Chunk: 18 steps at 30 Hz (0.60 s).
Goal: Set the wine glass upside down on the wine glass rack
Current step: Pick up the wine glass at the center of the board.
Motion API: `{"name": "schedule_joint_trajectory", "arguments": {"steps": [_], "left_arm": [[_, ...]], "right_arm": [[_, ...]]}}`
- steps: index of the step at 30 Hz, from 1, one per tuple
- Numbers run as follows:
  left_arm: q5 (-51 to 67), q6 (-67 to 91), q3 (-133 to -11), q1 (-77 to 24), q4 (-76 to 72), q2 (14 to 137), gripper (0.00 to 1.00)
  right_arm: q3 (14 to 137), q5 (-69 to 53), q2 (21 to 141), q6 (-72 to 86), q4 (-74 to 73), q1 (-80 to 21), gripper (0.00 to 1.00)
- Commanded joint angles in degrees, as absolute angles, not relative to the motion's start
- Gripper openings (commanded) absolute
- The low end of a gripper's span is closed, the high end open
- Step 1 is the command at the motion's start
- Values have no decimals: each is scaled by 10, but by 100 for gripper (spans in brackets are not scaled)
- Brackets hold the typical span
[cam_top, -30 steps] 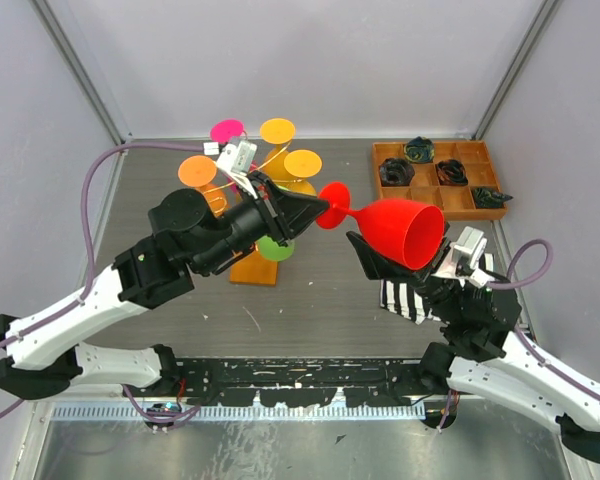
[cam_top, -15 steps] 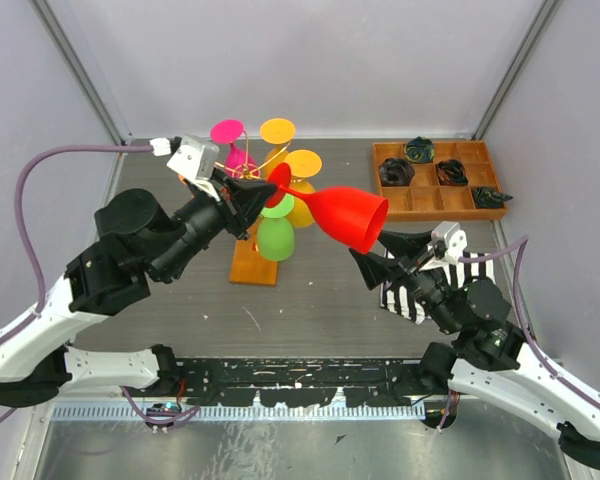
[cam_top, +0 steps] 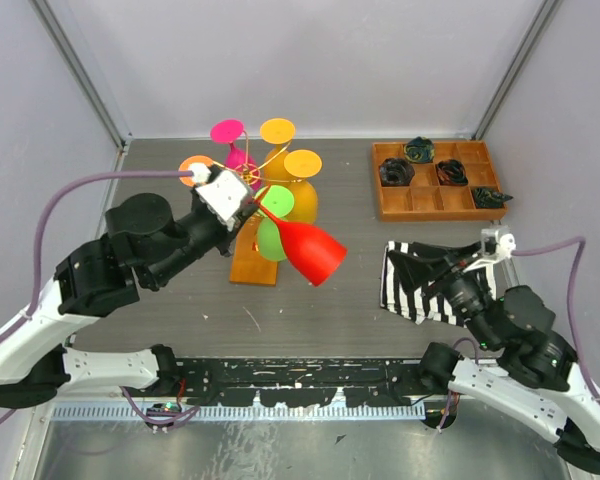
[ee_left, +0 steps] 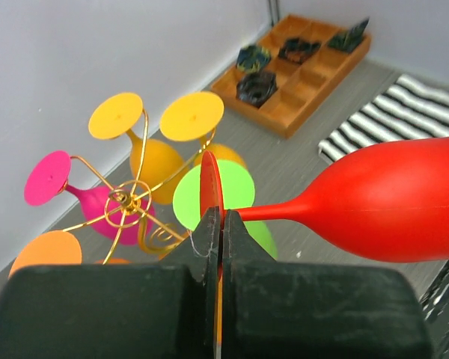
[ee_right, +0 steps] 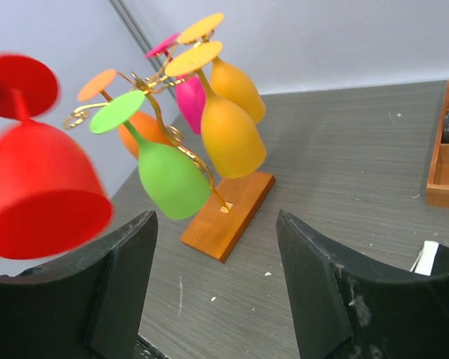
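My left gripper [cam_top: 251,206] is shut on the thin foot disc of the red wine glass [cam_top: 314,256], which tilts bowl-down to the right, just in front of the wine glass rack [cam_top: 250,262]. In the left wrist view the fingers [ee_left: 209,224] pinch the foot edge-on, the red bowl [ee_left: 393,200] juts right, and the rack's gold scrolls [ee_left: 127,200] lie behind to the left. Several coloured glasses hang upside down on the rack [ee_right: 228,213]. My right gripper [cam_top: 412,264] is open and holds nothing, off to the right of the glass [ee_right: 41,187].
A compartmented wooden tray [cam_top: 435,205] holding dark items sits at the back right. A black-and-white striped cloth [cam_top: 425,300] lies under my right gripper. Grey walls enclose the table on three sides.
My left arm swung the red glass leftward to the rack and tipped its bowl downward. My right gripper came away from the bowl, opened wider and drew back to the right.
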State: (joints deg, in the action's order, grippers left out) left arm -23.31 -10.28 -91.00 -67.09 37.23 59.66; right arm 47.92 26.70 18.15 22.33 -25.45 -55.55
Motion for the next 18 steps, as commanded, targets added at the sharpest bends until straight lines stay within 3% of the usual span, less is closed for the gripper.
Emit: {"name": "schedule_joint_trajectory", "arguments": {"steps": [1,11,18], "left_arm": [[-219,-182,-884,-674,395,598,0],[-183,-231,-882,-743,369,645,0],[-199,-255,-888,-771,350,666,0]], "right_arm": [[527,222,171,242,-295,-559,71],[679,7,329,207,-366,-559,72],[678,-95,383,234,-332,-559,66]]}}
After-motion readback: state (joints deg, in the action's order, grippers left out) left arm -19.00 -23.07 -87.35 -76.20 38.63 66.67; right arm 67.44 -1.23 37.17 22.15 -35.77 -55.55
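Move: The left hand already holds the red wine glass by its foot; the bowl hangs slanting about 5 cm back, 6 cm right and 6 cm below it, and the open right hand waits roughly 5 cm back, 20 cm right and 10 cm lower. From the right hand the red glass's bowl is about 14 cm left, level ahead and some 4 cm higher; the racked green glass is roughly 12 cm ahead and 14 cm left, the near yellow glass 18 cm ahead and 9 cm left. Still pinching the red glass's foot, the left hand brings the glass about 7 cm right and as far down, drawing back 3 cm, while it rolls its left side up and turns clockwise. The open right hand comes left some 8 cm and back 4 cm to meet the bowl, rising about 5 cm before easing down slightly and turning nearly 30 degrees counter-clockwise; no touch on the bowl can be seen. ##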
